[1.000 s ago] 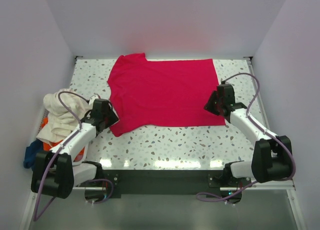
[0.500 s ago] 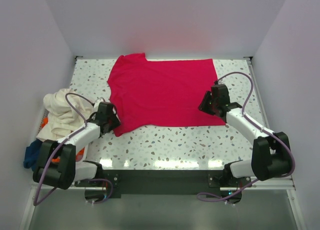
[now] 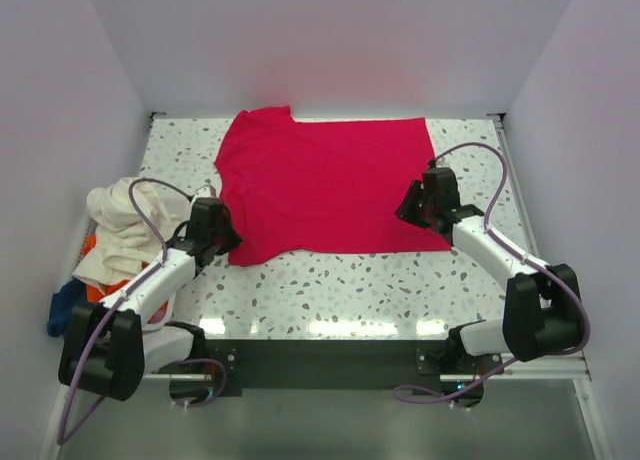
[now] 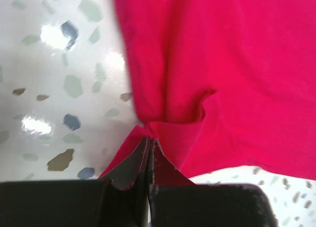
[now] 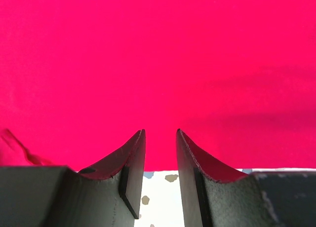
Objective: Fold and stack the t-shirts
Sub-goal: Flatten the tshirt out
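Observation:
The crimson red t-shirt (image 3: 325,185) lies spread flat on the speckled table (image 3: 340,280). My left gripper (image 3: 225,242) is at its near left corner. In the left wrist view the jaws (image 4: 148,140) are shut, pinching a bunched fold of the red cloth (image 4: 237,64). My right gripper (image 3: 410,208) hovers over the shirt's near right edge. Its fingers (image 5: 161,133) stand apart, with nothing between them, above the red cloth (image 5: 158,54) and its hem. A cream white t-shirt (image 3: 120,225) is heaped at the left, with an orange one (image 3: 97,292) and a dark blue one (image 3: 62,310) beneath it.
The heap of shirts sits at the table's left edge, beside my left arm. White walls close in the back and both sides. Bare speckled tabletop (image 5: 163,187) runs along the front between the two arm bases.
My left gripper has shut on the shirt's near left corner and bunched it slightly. My right gripper shifted a little left onto the shirt's edge, then held still.

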`<state>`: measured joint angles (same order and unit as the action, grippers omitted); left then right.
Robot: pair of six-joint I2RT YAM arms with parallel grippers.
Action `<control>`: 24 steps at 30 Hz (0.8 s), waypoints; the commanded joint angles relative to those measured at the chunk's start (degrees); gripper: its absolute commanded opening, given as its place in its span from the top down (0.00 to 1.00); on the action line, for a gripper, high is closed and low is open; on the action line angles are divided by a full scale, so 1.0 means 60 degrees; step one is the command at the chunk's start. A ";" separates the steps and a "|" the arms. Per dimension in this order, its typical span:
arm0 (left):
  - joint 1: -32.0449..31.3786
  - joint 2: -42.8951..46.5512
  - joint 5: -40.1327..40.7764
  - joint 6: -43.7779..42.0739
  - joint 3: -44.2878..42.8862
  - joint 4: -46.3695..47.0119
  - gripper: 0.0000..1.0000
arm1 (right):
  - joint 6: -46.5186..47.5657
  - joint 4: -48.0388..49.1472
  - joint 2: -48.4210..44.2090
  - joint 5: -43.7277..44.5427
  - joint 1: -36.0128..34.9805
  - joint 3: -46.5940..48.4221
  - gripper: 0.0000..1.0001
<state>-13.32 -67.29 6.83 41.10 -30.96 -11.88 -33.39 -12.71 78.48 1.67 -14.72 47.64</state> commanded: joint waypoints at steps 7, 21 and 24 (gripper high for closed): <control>-0.0313 0.0770 -0.1795 -0.0712 -0.0772 0.0251 1.00 | 0.0056 0.0536 -0.0057 -0.0264 -0.0022 -0.0059 0.65; -0.2464 0.0449 -0.3205 -0.1225 -0.1256 0.0135 1.00 | -0.0002 0.0624 -0.0145 -0.0264 -0.0022 -0.0176 0.65; -0.2846 0.0199 -0.3174 -0.1298 -0.1154 -0.0100 1.00 | 0.0013 0.0580 -0.0174 -0.0264 -0.0022 -0.0205 0.65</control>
<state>-28.21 -64.73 -11.03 35.29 -36.58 -11.84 -33.41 -11.46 78.48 0.43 -14.72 46.94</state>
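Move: Just to the right of the left hand, which already pinches the red t-shirt's near-left corner, is the spot on the near edge that the corner is taken to: about 12 cm right, 2 cm back and 4 cm below. The red shirt's middle lies some 16 cm ahead and 24 cm right, at table height; the white shirt heaped in the basket is about 26 cm left and 4 cm ahead. From the right hand that spot is roughly 29 cm left, 6 cm back and 9 cm below. Keeping its shut fingers on the cloth, the left hand lifts the near-left corner and swings it about 12 cm to the right along the shirt's near edge, slow at first and then faster. It climbs some 6 cm and, after a slight start forward, draws back a few centimetres, turning about 30 degrees clockwise. ##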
